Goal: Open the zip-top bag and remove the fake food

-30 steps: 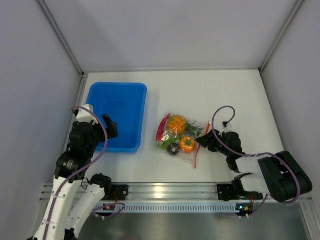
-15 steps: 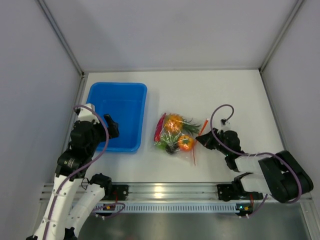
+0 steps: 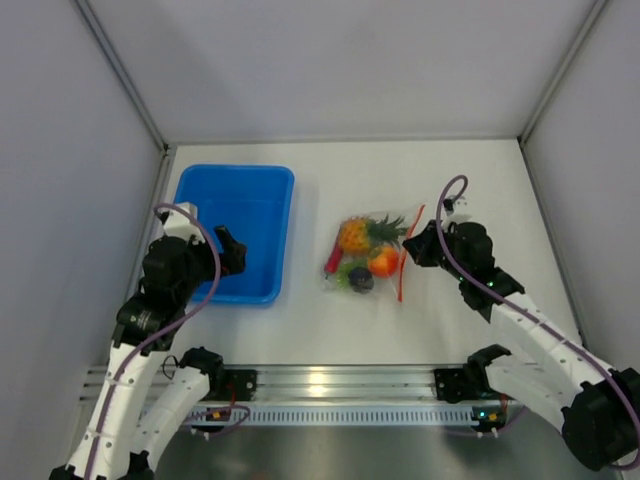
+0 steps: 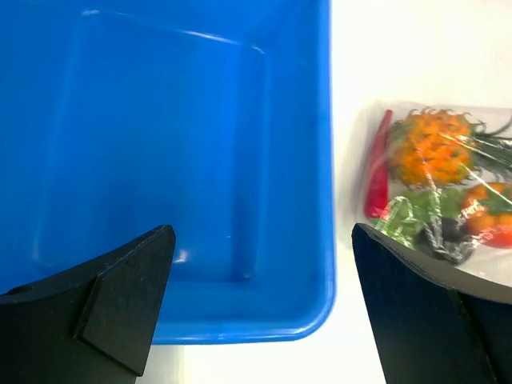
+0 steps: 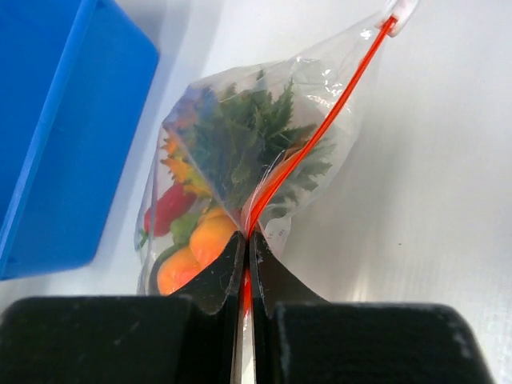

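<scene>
The clear zip-top bag (image 3: 368, 258) lies right of the blue tray, with its right edge pulled up. My right gripper (image 3: 411, 249) is shut on the bag's orange-red zip strip (image 5: 316, 132), and in the right wrist view (image 5: 246, 238) the jaws pinch the strip flat. The fake food is inside the bag: green leaves (image 5: 244, 144), a red chili (image 5: 170, 206) and orange pieces (image 5: 200, 240). My left gripper (image 3: 231, 252) hangs open over the tray, holding nothing. The bag (image 4: 448, 188) shows at its right.
The blue tray (image 3: 200, 190) stands at the left with nothing visible in it, its rim (image 4: 322, 160) close to the bag. Grey walls enclose the white table on three sides. An aluminium rail (image 3: 340, 385) runs along the near edge.
My right gripper has shut on the zip strip and moved up and away from the near edge, lifting the bag's right edge and shifting the bag. The left arm has barely moved.
</scene>
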You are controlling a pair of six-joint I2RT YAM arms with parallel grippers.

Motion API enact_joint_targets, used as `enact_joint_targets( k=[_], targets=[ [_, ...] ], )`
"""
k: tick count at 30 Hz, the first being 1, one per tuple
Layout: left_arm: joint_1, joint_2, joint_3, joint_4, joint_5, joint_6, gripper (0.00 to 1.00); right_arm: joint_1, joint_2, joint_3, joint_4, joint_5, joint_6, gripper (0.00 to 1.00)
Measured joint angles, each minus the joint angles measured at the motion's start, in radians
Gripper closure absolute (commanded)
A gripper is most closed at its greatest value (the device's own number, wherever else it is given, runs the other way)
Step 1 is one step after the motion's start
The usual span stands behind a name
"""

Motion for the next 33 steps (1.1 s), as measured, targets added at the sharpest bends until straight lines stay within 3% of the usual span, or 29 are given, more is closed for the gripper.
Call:
enact_joint_targets(
  k=[10, 15, 22, 27, 33],
  targets=[
    [-0.006, 0.161, 0.054, 0.213, 0.368, -0.124, 0.02, 0.071, -0.001, 0.325, -0.496, 0.070, -0.245, 1.00],
    [-0.066, 0.213, 0.051, 0.369, 0.462, -0.188, 0.02, 0.109, -0.003, 0.478, -0.662, 0.081, -0.333, 1.00],
    [-0.197, 0.219, -0.042, 0.739, 0.537, -0.249, 0.02, 0.195, 0.031, 0.657, -0.835, 0.071, -0.439, 1.00],
    [-0.281, 0.315, -0.059, 0.926, 0.609, -0.182, 0.02, 0.280, 0.064, 0.749, -0.925, 0.058, -0.520, 1.00],
    [-0.294, 0.462, -0.092, 1.108, 0.738, -0.091, 0.02, 0.418, 0.089, 0.764, -0.961, 0.042, -0.598, 1.00]
  ],
)
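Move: From the open left hand, the zip where the right fingers pinch it lies about 42 cm to the right, 6 cm ahead and 9 cm lower; the pineapple is about 29 right, 11 ahead, and the blue tray's middle 14 ahead, 3 left, both well below. The right hand is already at the zip, with the pineapple some 13 cm left and 5 ahead, the tomato 6 left and 1 back, both 9 lower. Left sweeps about 23 cm right and up towards the zip; right, still pinching, lifts it back, turning counter-clockwise. ##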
